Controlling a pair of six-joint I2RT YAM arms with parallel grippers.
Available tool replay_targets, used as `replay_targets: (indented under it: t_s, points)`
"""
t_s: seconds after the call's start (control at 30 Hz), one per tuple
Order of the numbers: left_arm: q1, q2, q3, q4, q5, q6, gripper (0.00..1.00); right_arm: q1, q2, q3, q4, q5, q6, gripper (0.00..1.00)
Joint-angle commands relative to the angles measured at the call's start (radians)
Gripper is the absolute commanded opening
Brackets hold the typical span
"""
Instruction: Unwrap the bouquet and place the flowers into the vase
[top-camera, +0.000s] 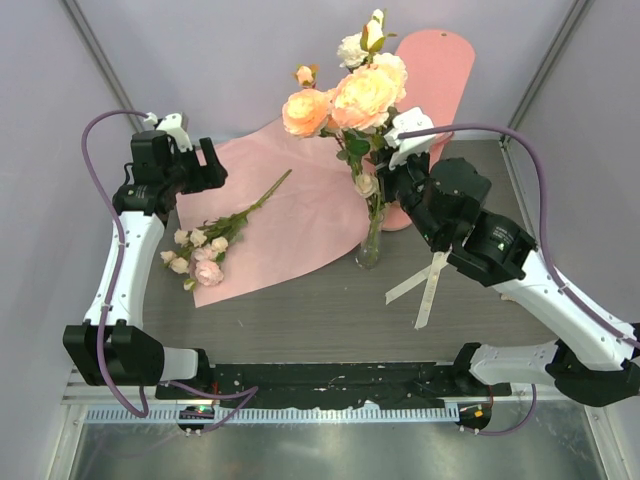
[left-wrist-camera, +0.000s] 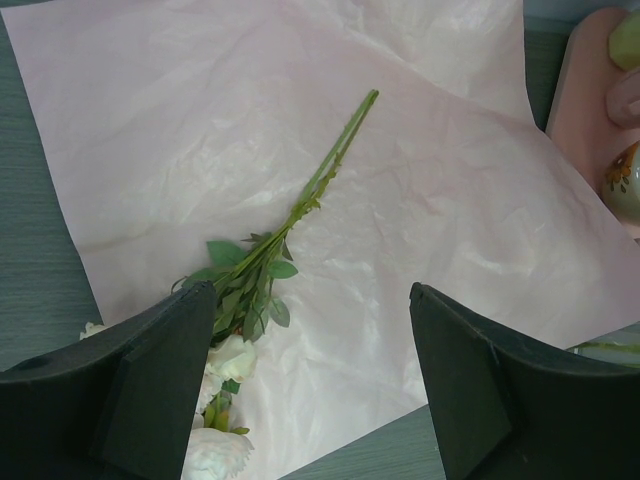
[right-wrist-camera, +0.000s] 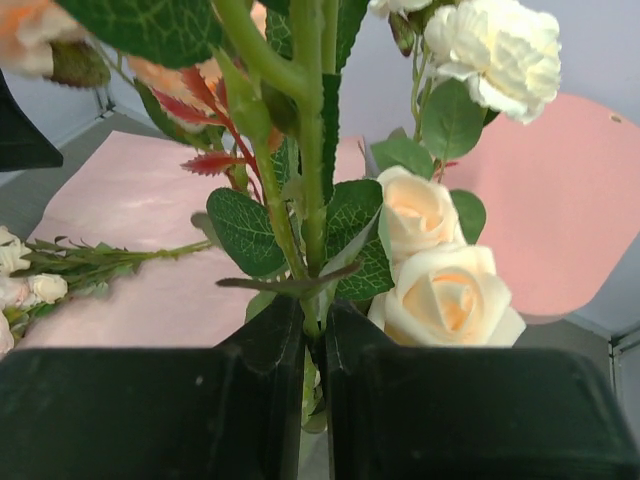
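The bouquet is undone, and its pink paper (top-camera: 300, 215) lies spread flat on the table. Most of the flowers (top-camera: 345, 100) stand upright in the clear glass vase (top-camera: 370, 245). My right gripper (top-camera: 382, 180) is shut on their green stems (right-wrist-camera: 310, 150) just above the vase neck, with cream roses (right-wrist-camera: 440, 290) beside its fingers. One spray of small pale roses (top-camera: 205, 250) on a long stem (left-wrist-camera: 310, 195) lies on the paper. My left gripper (left-wrist-camera: 312, 380) hangs open above that spray and holds nothing; in the top view the left gripper (top-camera: 205, 165) is over the paper's left edge.
A pink tiered shelf (top-camera: 435, 90) stands behind the vase at the back right. Cream ribbon (top-camera: 425, 280) lies on the grey table (top-camera: 300, 320) right of the vase, under my right arm. The enclosure walls close in on both sides.
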Motion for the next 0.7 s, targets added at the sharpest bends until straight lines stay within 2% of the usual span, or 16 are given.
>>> replay_targets:
  t_s: [0.0, 0.27, 0.67]
  points:
    - [0.003, -0.005, 0.025, 0.031, 0.022, -0.003, 0.82, 0.002, -0.077, -0.093, 0.137, 0.052, 0.031, 0.01]
    - [0.003, -0.005, 0.025, 0.031, 0.025, -0.005, 0.82, 0.002, -0.126, -0.258, 0.210, 0.084, 0.081, 0.01]
    - [0.002, -0.007, 0.025, 0.031, 0.026, -0.005, 0.82, 0.002, -0.143, -0.369, 0.230, 0.101, 0.147, 0.01]
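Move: The vase's middle is almost straight below the right hand, about 19 cm down and perhaps 1 cm to the right; its mouth is roughly 8 cm under the fingers. From that hand, the pink stand's middle is some 15 cm ahead, 9 cm right and 15 cm lower. The near ribbon ends are about 8 cm back and 13 cm right, the wrapping paper 10 cm ahead and 22 cm left, both some 30 cm below. From the idle left hand the vase is about 34 cm right, 13 cm back and 3 cm lower. The right hand, still pinching the peach rose's stem between shut fingers, sinks steadily about 7.5 cm from over the vase to just above its mouth, feeding the stem farther down among those already standing there. It eases only about 1 cm to its right as it goes, while the wrist turns some 5 degrees clockwise and tips slightly downward, the grip unchanged. ##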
